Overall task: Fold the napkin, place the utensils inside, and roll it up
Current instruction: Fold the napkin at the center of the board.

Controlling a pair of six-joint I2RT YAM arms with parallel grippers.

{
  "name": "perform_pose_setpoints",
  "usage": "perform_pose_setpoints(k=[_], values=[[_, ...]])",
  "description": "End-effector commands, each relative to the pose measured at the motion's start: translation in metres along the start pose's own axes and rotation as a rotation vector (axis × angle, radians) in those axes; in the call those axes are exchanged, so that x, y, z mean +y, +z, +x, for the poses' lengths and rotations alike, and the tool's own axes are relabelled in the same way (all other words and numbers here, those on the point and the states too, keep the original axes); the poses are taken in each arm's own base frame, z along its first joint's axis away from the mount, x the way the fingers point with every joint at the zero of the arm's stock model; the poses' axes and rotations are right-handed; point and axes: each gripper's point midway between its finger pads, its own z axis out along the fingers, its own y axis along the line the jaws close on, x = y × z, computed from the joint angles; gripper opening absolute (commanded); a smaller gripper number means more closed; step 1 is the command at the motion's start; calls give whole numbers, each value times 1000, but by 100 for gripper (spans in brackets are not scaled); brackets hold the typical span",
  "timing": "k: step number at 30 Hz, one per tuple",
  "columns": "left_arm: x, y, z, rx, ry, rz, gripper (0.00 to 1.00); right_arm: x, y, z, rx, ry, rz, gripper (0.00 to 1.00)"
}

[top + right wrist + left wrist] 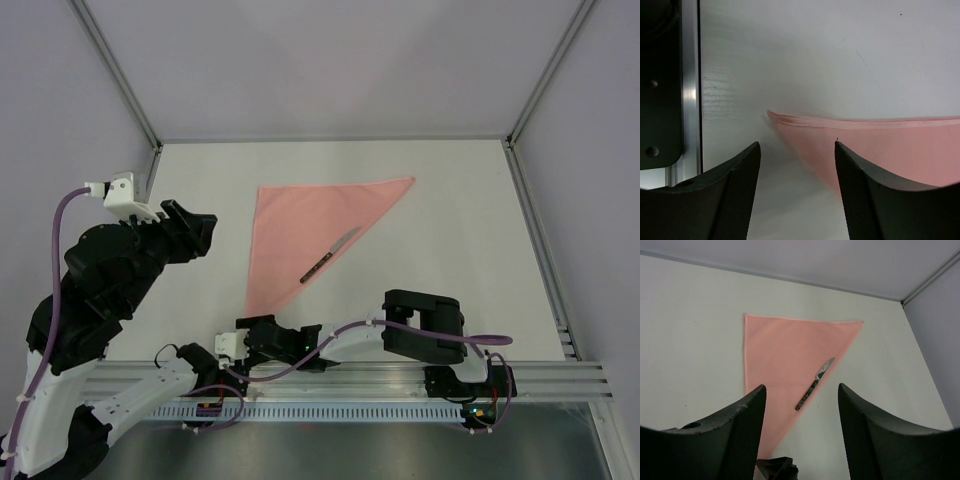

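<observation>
The pink napkin lies flat on the white table, folded into a triangle with its narrow tip toward the near edge. One utensil, a dark-handled knife, rests on it along the slanted right edge. My left gripper hangs open, raised to the left of the napkin, holding nothing. My right gripper sits low and open just short of the napkin's near tip, which lies ahead of its fingers, untouched.
An aluminium rail runs along the near table edge right beside my right gripper. Grey enclosure walls and metal posts bound the table at the back and sides. Purple cables trail from both arms.
</observation>
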Motion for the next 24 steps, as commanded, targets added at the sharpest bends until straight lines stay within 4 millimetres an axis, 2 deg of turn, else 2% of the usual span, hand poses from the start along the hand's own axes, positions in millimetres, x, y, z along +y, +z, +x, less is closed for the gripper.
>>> perform_pose_setpoints(k=[1, 9, 16, 24], values=[[5, 1, 5, 13, -15, -29, 64, -3, 8, -22, -62, 6, 36, 66], [7, 1, 8, 20, -8, -31, 64, 0, 15, -15, -48, -14, 40, 52], [5, 5, 12, 34, -3, -31, 63, -1, 15, -18, -46, -17, 34, 28], [5, 8, 14, 41, -3, -33, 63, -6, 12, -28, -53, -21, 37, 15]])
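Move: The napkin's near-left corner lies just past the right fingertips: some 2 cm to the left, 1 cm back and about 1 cm below the hand. The knife rests on the cloth roughly 20 cm ahead and 20 cm to the right, and the metal rail along the board's near edge runs about 8 cm behind the hand. From the raised left hand that corner is some 8 cm back, 2 cm left and 38 cm below. Leftward by about 1 cm and slightly down, the right hand eases in over the napkin's near-left corner, its wrist still slanted left and down. Meanwhile its fingers go from about two-thirds open to nearly shut, pinching the cloth just inside the corner tip between the fingertips. ##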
